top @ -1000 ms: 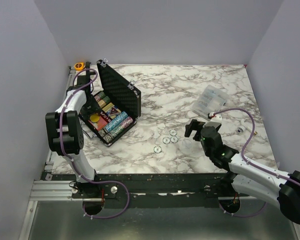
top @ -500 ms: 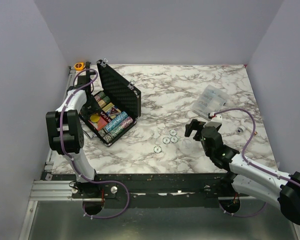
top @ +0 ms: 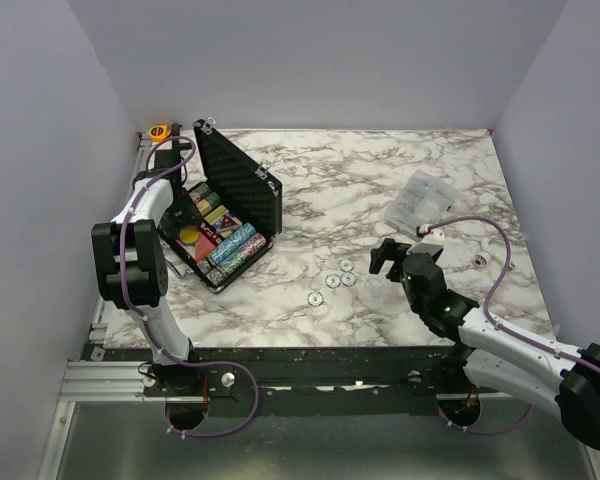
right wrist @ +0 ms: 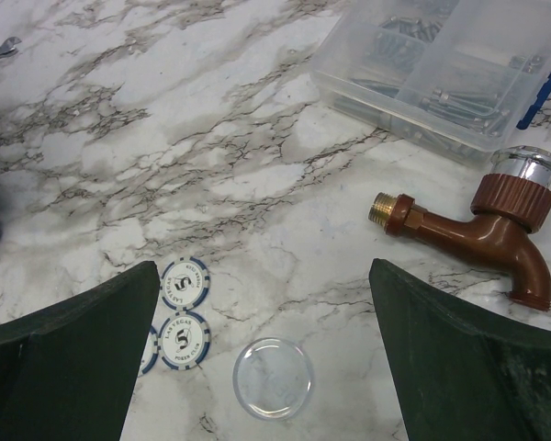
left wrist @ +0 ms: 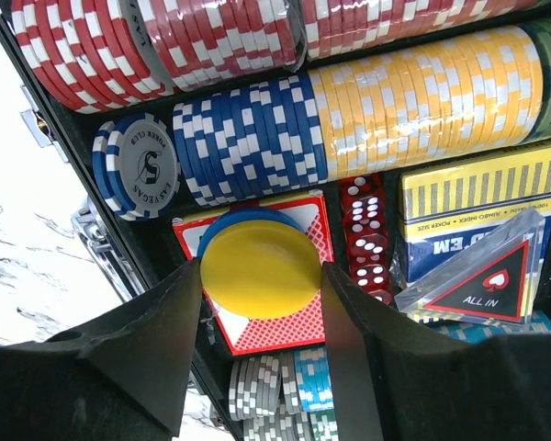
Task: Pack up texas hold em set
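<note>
The black hinged case (top: pixel 248 250) lies open at the left of the table, its lid (top: pixel 242 180) upright. In the left wrist view it holds rows of red, blue and yellow chips (left wrist: pixel 349 110), red dice (left wrist: pixel 367 234) and card decks (left wrist: pixel 468 197). My left gripper (left wrist: pixel 262 274) is inside the case (top: pixel 187 222). Its fingers touch both sides of a yellow disc (left wrist: pixel 257 266), which lies on a blue disc over a red card deck. My right gripper (right wrist: pixel 264 271) hangs open over the table (top: pixel 383 257), above a clear disc (right wrist: pixel 273 378) and blue-white chips (right wrist: pixel 184 312).
A clear plastic parts box (top: pixel 420 200) and a brown tap (right wrist: pixel 482 220) lie right of centre. An orange tape roll (top: pixel 159 131) sits at the far left corner. Several loose chips (top: pixel 335 275) lie mid-table. A small metal part (top: pixel 479 260) lies at the right.
</note>
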Robot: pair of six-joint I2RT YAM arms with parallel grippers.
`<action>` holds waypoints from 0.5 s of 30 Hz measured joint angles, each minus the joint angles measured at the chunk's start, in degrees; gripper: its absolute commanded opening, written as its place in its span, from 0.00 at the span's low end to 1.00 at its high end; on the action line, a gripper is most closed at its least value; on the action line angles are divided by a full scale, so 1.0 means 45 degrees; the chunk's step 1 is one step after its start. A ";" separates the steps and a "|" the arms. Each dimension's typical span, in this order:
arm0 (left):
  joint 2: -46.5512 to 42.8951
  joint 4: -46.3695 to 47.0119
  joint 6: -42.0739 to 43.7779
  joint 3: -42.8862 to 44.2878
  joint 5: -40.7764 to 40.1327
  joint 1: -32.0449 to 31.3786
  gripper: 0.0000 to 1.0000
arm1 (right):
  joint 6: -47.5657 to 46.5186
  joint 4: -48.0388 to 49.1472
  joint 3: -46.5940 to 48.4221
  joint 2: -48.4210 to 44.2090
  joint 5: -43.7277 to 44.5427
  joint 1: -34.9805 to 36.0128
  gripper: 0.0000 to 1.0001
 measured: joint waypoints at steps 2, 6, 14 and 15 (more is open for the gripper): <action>0.0000 -0.0005 0.0010 0.0000 -0.0044 0.0000 0.63 | 0.0000 0.0000 0.0000 0.0000 -0.0005 0.0000 1.00; -0.0029 -0.0010 0.0063 0.0000 -0.0112 0.0000 0.70 | 0.0000 0.0000 0.0000 0.0000 -0.0005 0.0000 1.00; -0.1311 0.0005 0.0092 -0.0432 -0.0228 0.0000 0.79 | -0.0005 0.0005 0.0000 0.0180 -0.0058 0.0000 1.00; -0.1885 0.0092 0.0092 -0.0661 -0.0146 0.0000 0.79 | -0.0010 0.0005 0.0000 0.0243 -0.0068 -0.0005 1.00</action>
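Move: Held between the left fingers, the yellow disc is right above the blue disc, about 1 cm below the hand, on the red card deck. The red dice lie some 5 cm to this hand's right and 2 cm ahead; the yellow card deck about 9 cm right and 6 cm ahead; the blue chip roll roughly 6 cm ahead and 3 cm left. The blue disc is some 54 cm left, 3 cm ahead and 7 cm below the right hand. Opening its fingers from about half to three-quarters wide, the left hand lets go of the yellow disc over the blue one, barely moving at first. It then rises ever faster straight off the red card deck, nearly 4 cm, easing back about 1 cm as the fingertips tilt slightly forward. ##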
